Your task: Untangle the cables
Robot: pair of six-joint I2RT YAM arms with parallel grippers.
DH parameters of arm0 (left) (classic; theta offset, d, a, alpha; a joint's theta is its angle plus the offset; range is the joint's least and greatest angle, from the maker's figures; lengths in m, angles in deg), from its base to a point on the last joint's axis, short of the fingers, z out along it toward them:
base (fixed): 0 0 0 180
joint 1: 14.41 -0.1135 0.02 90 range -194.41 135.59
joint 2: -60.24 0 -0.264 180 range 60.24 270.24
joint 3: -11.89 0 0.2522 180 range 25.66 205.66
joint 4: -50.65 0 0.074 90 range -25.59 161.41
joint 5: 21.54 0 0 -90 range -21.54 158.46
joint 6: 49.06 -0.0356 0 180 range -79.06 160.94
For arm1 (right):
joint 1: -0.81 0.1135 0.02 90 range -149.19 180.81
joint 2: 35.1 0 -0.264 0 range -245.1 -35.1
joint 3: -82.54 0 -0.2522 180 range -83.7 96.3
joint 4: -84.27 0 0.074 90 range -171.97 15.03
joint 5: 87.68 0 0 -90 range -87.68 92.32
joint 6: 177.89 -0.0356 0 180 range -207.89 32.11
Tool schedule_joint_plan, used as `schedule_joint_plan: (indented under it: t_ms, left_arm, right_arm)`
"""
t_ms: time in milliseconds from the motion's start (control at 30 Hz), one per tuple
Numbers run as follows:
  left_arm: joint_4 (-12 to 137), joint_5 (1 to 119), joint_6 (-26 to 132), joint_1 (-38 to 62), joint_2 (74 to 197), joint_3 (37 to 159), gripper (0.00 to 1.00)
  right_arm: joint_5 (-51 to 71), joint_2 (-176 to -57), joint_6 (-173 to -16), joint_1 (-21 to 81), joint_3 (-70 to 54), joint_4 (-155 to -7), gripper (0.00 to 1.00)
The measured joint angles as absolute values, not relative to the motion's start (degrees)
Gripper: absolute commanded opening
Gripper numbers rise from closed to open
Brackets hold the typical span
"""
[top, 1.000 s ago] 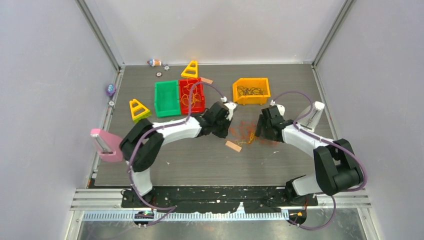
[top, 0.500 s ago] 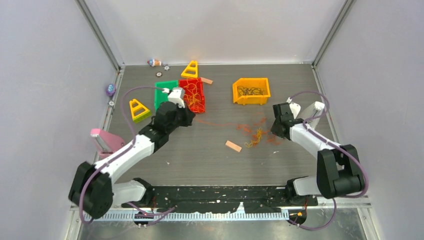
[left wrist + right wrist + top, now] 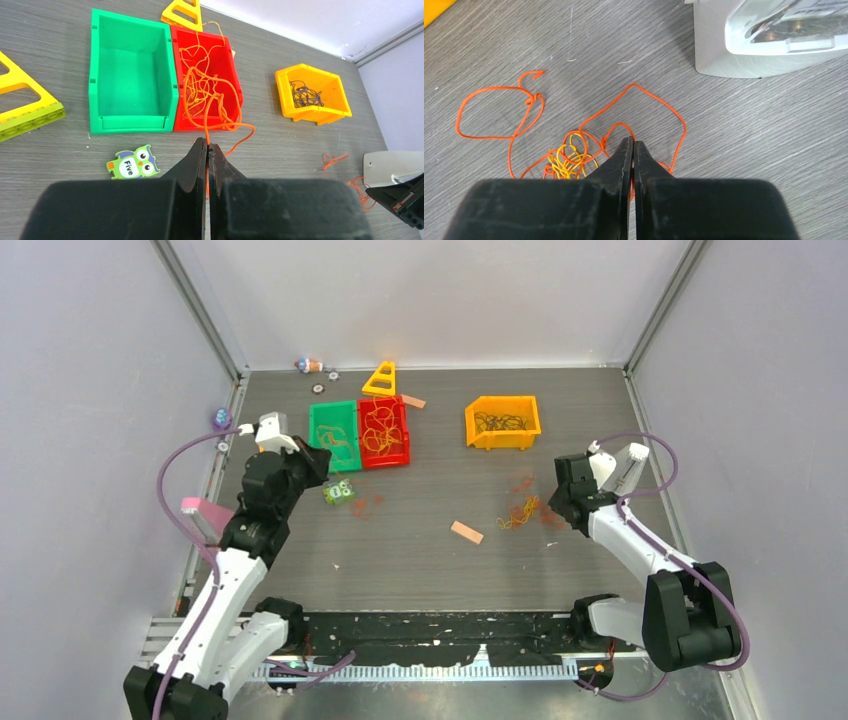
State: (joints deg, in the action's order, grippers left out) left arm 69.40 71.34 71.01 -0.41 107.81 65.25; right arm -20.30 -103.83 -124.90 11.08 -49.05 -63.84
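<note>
Thin orange cables [image 3: 205, 90] lie looped in the red bin [image 3: 398, 452]. Another orange cable hangs from my left gripper [image 3: 207, 145], which is shut on it, left of the bins in the top view [image 3: 318, 464]. A clump of orange and yellow cables [image 3: 569, 157] lies on the table right of centre [image 3: 520, 510]. My right gripper [image 3: 633, 141] is shut on an orange loop at that clump's right side [image 3: 553, 502]. Dark cables [image 3: 305, 95] fill the yellow bin [image 3: 472, 430].
A green bin [image 3: 132, 75] with nothing in it adjoins the red one. An owl card [image 3: 132, 162] lies before it. Yellow triangles [image 3: 380, 378] [image 3: 25, 100], a tan block [image 3: 466, 532], a pink-white tool [image 3: 205, 518] and a white device [image 3: 769, 35] lie around.
My left arm swung from the table's middle to the left past the bins, drawing an orange strand along. My right gripper shut on the orange loop and drew back to the right.
</note>
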Motion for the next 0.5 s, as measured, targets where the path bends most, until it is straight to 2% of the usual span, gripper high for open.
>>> schedule_joint_plan:
  t_ms: [100,200,233,267,300,367,500]
  left_arm:
    - [71.1,71.2,71.9,-1.3,105.6,66.1,0.0]
    - [72.5,71.2,72.3,-1.7,103.9,67.0,0.0]
    - [73.0,71.2,72.5,-1.8,103.5,67.6,0.0]
    - [73.3,71.2,72.5,-1.8,103.3,68.0,0.0]
    - [73.8,71.2,72.5,-1.8,103.1,68.7,0.0]
    - [74.6,71.2,72.5,-1.8,102.8,70.0,0.0]
    - [76.4,71.5,72.2,-1.8,103.0,73.7,0.0]
  right_arm:
    - [-20.0,-103.8,-124.9,11.1,-49.0,-64.4,0.16]
    - [-19.2,-103.2,-124.3,11.1,-49.4,-65.1,0.38]
    - [-18.7,-102.7,-123.9,11.0,-49.7,-65.6,0.52]
    - [-18.2,-102.1,-123.6,11.0,-50.0,-65.8,0.59]
    - [-17.2,-101.3,-123.0,10.9,-50.4,-66.6,0.72]
    - [-15.4,-99.4,-122.0,10.9,-51.5,-68.3,0.81]
    - [-10.3,-95.5,-119.2,10.9,-54.2,-72.2,0.89]
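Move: The tangle of orange and yellow cables lies about 4 cm left of the right hand, 1 cm ahead and some 5 cm below; the yellow bin is some 19 cm ahead and 9 cm left of that hand, the wood block 16 cm left and 3 cm back. From the left hand, the green bin is about 18 cm ahead, 5 cm left and 20 cm lower, with the red bin equally far ahead but 6 cm right; the owl cube sits 7 cm ahead, 5 cm left. The orange and yellow tangle is let go by the right fingers, which spread from nearly shut to wide while that hand shifts about 3 cm left over the tangle and rises 2 cm, turning some 10 degrees counter-clockwise. The separated orange cable stays pinched in the left hand, which lifts it about 7 cm, easing slightly back. ##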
